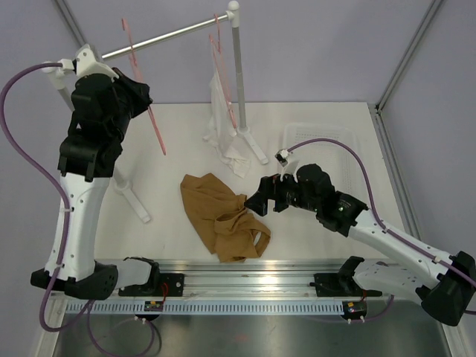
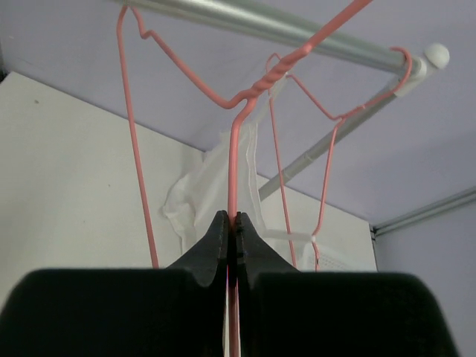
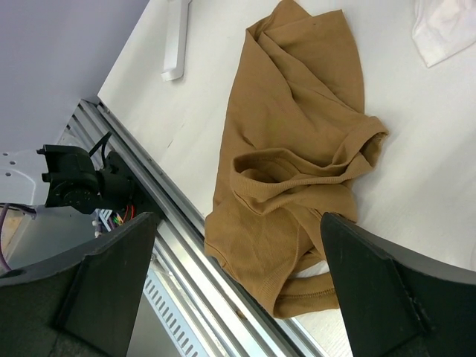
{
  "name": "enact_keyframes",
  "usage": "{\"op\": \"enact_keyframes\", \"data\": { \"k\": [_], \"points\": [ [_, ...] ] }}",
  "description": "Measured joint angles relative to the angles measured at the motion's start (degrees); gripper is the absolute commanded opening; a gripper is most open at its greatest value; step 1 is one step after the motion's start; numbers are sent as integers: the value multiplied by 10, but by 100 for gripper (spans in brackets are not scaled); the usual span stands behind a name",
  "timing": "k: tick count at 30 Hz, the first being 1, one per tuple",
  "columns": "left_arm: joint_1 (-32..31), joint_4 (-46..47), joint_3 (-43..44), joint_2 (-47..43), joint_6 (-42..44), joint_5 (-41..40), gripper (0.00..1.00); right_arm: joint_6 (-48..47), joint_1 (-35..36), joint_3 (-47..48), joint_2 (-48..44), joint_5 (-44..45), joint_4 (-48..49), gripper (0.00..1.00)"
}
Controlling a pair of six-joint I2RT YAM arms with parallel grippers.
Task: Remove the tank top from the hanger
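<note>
The brown tank top (image 1: pixel 221 216) lies crumpled on the table near the front edge, off the hanger; it fills the right wrist view (image 3: pixel 297 134). The bare pink wire hanger (image 1: pixel 159 137) hangs by the rack's rail at the back left. My left gripper (image 1: pixel 141 95) is raised there and shut on the hanger's wire (image 2: pixel 234 149), which passes between the closed fingertips (image 2: pixel 220 223). My right gripper (image 1: pixel 256 201) hovers over the tank top's right edge. It is wide open, its fingers (image 3: pixel 111 275) on either side of the cloth with nothing between them.
A metal rail (image 1: pixel 171 35) on a white post (image 1: pixel 238 74) spans the back, with rack feet (image 1: pixel 134 197) on the table. A second pink hanger draped with white cloth (image 1: pixel 223 111) hangs by the post. A white basket (image 1: pixel 349 130) sits at the back right.
</note>
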Motion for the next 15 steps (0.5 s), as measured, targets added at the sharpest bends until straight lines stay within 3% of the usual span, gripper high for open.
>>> {"op": "enact_keyframes", "data": {
  "k": [7,15],
  "points": [
    [94,4,37,66,-5,100,0,9,0,-10,-16,-20,19,99],
    [125,12,24,98,-20,160,0,40,0,-52,-52,-43,71,100]
  ]
}}
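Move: The left hand already pinches the empty hanger. The rail it is being hung on runs crosswise about 8 cm ahead and some 7 cm above, with the white tank top hanging roughly 10 cm ahead, 15 cm right and 15 cm lower. From the open right hand, that stretch of rail is roughly 22 cm ahead, 22 cm left and 30 cm above; the brown tank top lies about 4 cm ahead, 9 cm left and 19 cm below. Forward about 6 cm and a little left, then increasingly down by some 4 cm, the left hand brings the hanger's hook over the rail, slowing and tipping slightly nose-down with its fingers still shut on the wire. The right hand, wide open and empty, eases back and up about 2 cm, rolling slightly, clear of the brown tank top. ##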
